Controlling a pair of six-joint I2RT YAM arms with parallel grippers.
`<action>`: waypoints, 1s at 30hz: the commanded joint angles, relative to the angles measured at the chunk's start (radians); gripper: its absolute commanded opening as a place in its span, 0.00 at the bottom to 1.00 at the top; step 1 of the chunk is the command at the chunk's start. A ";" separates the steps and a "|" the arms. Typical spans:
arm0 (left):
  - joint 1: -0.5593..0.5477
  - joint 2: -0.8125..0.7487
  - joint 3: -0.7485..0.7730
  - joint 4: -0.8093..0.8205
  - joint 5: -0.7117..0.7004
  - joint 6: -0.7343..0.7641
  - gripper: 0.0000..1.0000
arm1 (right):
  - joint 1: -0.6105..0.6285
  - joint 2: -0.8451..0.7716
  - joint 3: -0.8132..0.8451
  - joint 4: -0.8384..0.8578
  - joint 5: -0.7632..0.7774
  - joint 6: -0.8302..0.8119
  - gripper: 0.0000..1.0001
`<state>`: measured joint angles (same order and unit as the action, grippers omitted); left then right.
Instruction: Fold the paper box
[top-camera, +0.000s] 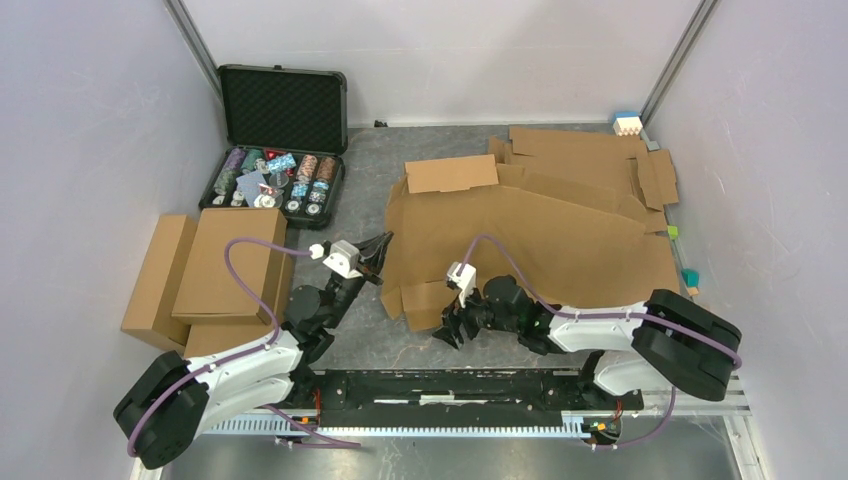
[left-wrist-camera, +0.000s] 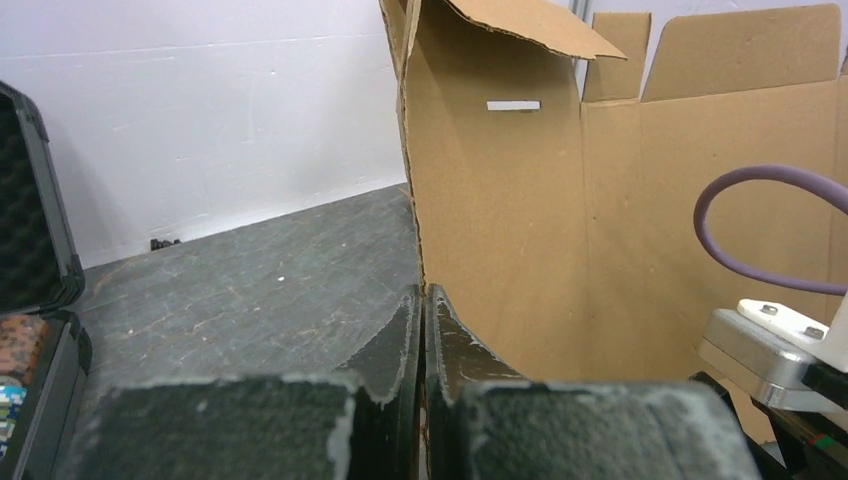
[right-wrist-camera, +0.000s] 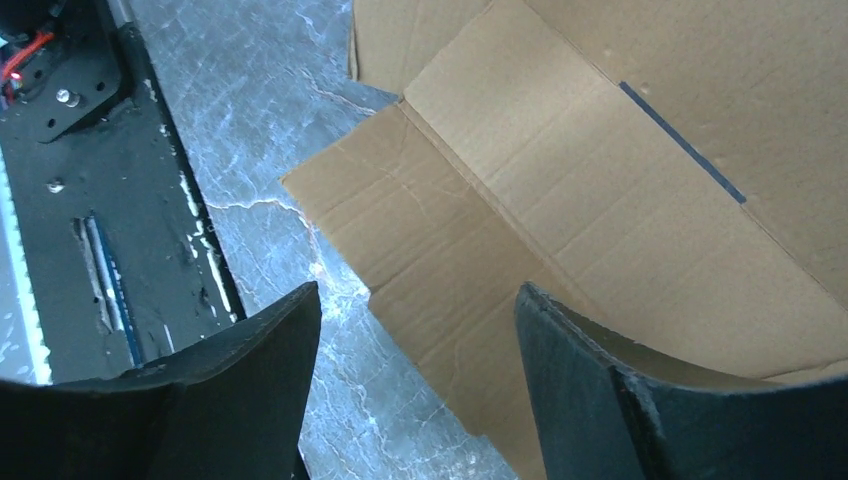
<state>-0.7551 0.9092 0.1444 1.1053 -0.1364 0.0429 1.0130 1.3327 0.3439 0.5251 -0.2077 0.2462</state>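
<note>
The paper box (top-camera: 530, 240) is a large brown die-cut cardboard sheet held up by its left side over the middle of the table. My left gripper (top-camera: 378, 250) is shut on its left edge. In the left wrist view the cardboard edge (left-wrist-camera: 480, 200) rises from between the closed fingertips (left-wrist-camera: 422, 295). My right gripper (top-camera: 452, 325) is open over the sheet's near-left flap (top-camera: 425, 300). In the right wrist view the flap (right-wrist-camera: 520, 230) lies on the table between and beyond the spread fingers (right-wrist-camera: 570, 370), untouched by them.
An open black case of poker chips (top-camera: 275, 150) stands at the back left. Folded brown boxes (top-camera: 210, 270) are stacked at the left. More flat cardboard sheets (top-camera: 590, 160) lie at the back right. Small coloured blocks (top-camera: 628, 123) sit by the right wall.
</note>
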 joint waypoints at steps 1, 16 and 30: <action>-0.007 0.010 0.012 -0.032 -0.091 -0.073 0.02 | 0.005 0.035 0.055 -0.020 0.070 0.017 0.72; -0.005 -0.137 0.046 -0.479 -0.263 -0.294 0.54 | 0.004 0.066 0.035 -0.140 0.154 -0.094 0.57; -0.004 0.015 0.214 -0.950 -0.319 -0.530 0.74 | 0.004 0.060 0.008 -0.153 0.155 -0.077 0.57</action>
<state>-0.7551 0.8616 0.2333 0.3870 -0.4328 -0.3447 1.0164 1.3952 0.3798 0.4095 -0.0807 0.1692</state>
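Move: The left hand already pinches the paper box's raised left edge between shut fingers, over 20 cm above the table. From it, the box's near flap hangs about 4 cm back, 6 cm right and 20 cm down, and the chip case lies some 20 cm ahead, 26 cm left and 20 cm down. For the right hand, that flap is about 5 cm ahead, 3 cm left and 3 cm down; the held edge is roughly 11 cm ahead, 9 cm left and 20 cm up. The left hand eases off to the left and down, opens wide to let go of the box's raised left edge, then sinks faster alongside the sheet, some 11 cm down and 4 cm left in all, its fingers tipping about 35 degrees downward and turning a little counter-clockwise. Meanwhile the right hand, fingers pointing left, settles about 3 cm down towards the near flap with a slight shift forward and to the right, closing partway but staying well open; whether it touches the flap can't be made out. ##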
